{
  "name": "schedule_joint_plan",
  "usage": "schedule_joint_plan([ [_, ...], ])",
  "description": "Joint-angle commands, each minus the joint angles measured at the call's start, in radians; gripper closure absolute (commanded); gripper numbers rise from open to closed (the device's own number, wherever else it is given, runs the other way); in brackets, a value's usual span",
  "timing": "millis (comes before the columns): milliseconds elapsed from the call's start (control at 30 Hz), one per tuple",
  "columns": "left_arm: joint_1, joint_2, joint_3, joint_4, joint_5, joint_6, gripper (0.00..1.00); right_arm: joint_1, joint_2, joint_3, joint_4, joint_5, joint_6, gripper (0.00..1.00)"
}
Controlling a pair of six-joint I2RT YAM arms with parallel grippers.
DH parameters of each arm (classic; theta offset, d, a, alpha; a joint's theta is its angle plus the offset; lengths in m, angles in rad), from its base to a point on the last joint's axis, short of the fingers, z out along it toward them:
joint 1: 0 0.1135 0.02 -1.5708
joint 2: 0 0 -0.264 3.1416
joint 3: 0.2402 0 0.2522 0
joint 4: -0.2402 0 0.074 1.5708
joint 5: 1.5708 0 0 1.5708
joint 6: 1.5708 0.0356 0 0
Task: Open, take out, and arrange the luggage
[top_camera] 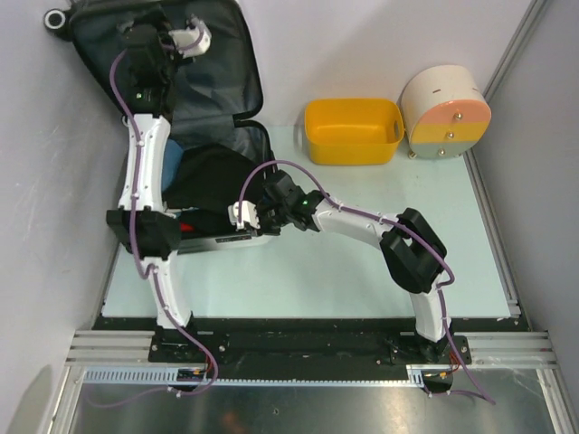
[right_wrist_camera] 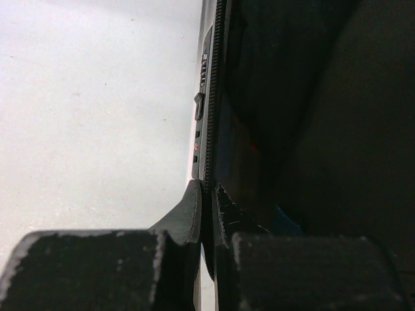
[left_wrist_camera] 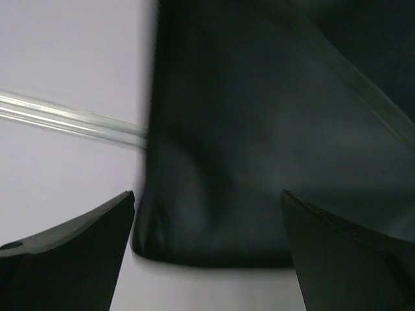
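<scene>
The luggage (top_camera: 231,72) lies open at the table's back left, its dark-lined lid propped up against the wall and a black wheel (top_camera: 56,18) at the top corner. Black cloth (top_camera: 213,172), something blue (top_camera: 172,163) and a bit of red (top_camera: 187,226) fill the lower half. My left gripper (top_camera: 145,36) is up at the lid and open; in its wrist view the fingers (left_wrist_camera: 84,246) stand wide apart before the lid's lining (left_wrist_camera: 259,142), holding nothing. My right gripper (top_camera: 240,221) is shut on the lower shell's zipper rim (right_wrist_camera: 209,97), one fingertip (right_wrist_camera: 193,214) on each side.
A yellow plastic basket (top_camera: 353,129) stands at the back middle, a round cream-and-orange drawer box (top_camera: 445,113) to its right. The pale green table (top_camera: 362,262) is walled on the left, back and right. The right arm's elbow (top_camera: 414,249) rises over the table's right part.
</scene>
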State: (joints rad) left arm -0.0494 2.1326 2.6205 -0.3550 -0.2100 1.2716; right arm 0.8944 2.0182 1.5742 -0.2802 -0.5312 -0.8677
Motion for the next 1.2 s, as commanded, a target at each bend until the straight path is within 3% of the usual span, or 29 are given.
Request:
schedule_joint_plan([
  [0, -0.044, -0.382, -0.387, 0.109, 0.077, -0.074, 0.01, 0.006, -0.01, -0.017, 0.067, 0.017, -0.019, 1.0],
  [33, -0.053, -0.449, -0.574, 0.125, 0.095, -0.068, 0.0, 0.006, -0.012, -0.014, 0.067, 0.017, -0.02, 1.0],
  [133, -0.099, -0.606, -0.82, 0.125, 0.118, -0.063, 0.01, 0.003, -0.012, -0.016, 0.069, 0.014, -0.019, 1.0],
  [233, -0.124, -0.678, -0.948, 0.122, 0.101, -0.104, 0.01, 0.003, -0.012, -0.016, 0.067, 0.016, -0.022, 1.0],
  [500, -0.129, -0.764, -1.037, 0.047, 0.066, -0.299, 0.01, 0.023, -0.018, -0.017, 0.047, 0.002, -0.057, 1.0],
  [600, -0.129, -0.803, -1.064, -0.052, 0.098, -0.427, 0.0, 0.024, -0.036, -0.016, 0.02, -0.009, -0.045, 0.51],
  [633, -0.129, -0.825, -1.068, -0.088, 0.113, -0.457, 0.0, 0.024, -0.045, -0.022, 0.021, -0.009, -0.039, 0.23],
  [700, -0.129, -0.852, -1.076, -0.168, 0.159, -0.553, 0.0, 0.021, -0.094, -0.049, 0.024, -0.004, -0.024, 0.09],
  [1000, -0.127, -1.074, -1.186, -0.404, 0.395, -0.83, 0.0, -0.086, -0.335, -0.051, -0.098, -0.055, 0.133, 0.04],
  [1167, -0.127, -1.12, -1.247, -0.509, 0.524, -0.88, 0.0, -0.288, -0.36, -0.034, -0.247, -0.036, 0.084, 0.02],
])
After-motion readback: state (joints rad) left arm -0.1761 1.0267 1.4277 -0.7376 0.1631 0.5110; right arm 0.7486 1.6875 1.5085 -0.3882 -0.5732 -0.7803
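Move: The red-and-blue bundle in the open suitcase lies about 25 cm back from my left hand, level with it sideways and some 47 cm below. The blue roll is about 11 cm back and 45 cm down. The black panel is about 16 cm back, 10 cm to the right and equally low. My right fingers are already shut on the suitcase's front rim, with the bundle about 22 cm to their left, 5 cm farther out and 7 cm lower. I draw my wide-open left hand back from the raised lid, nearly 30 cm, sinking about 15 cm and drifting right, down towards the suitcase's contents; late on it rolls left side down, tips down and swings right. My right hand holds the front rim at first, then opens wide, lets go and lifts about 12 cm, pulling away right. ##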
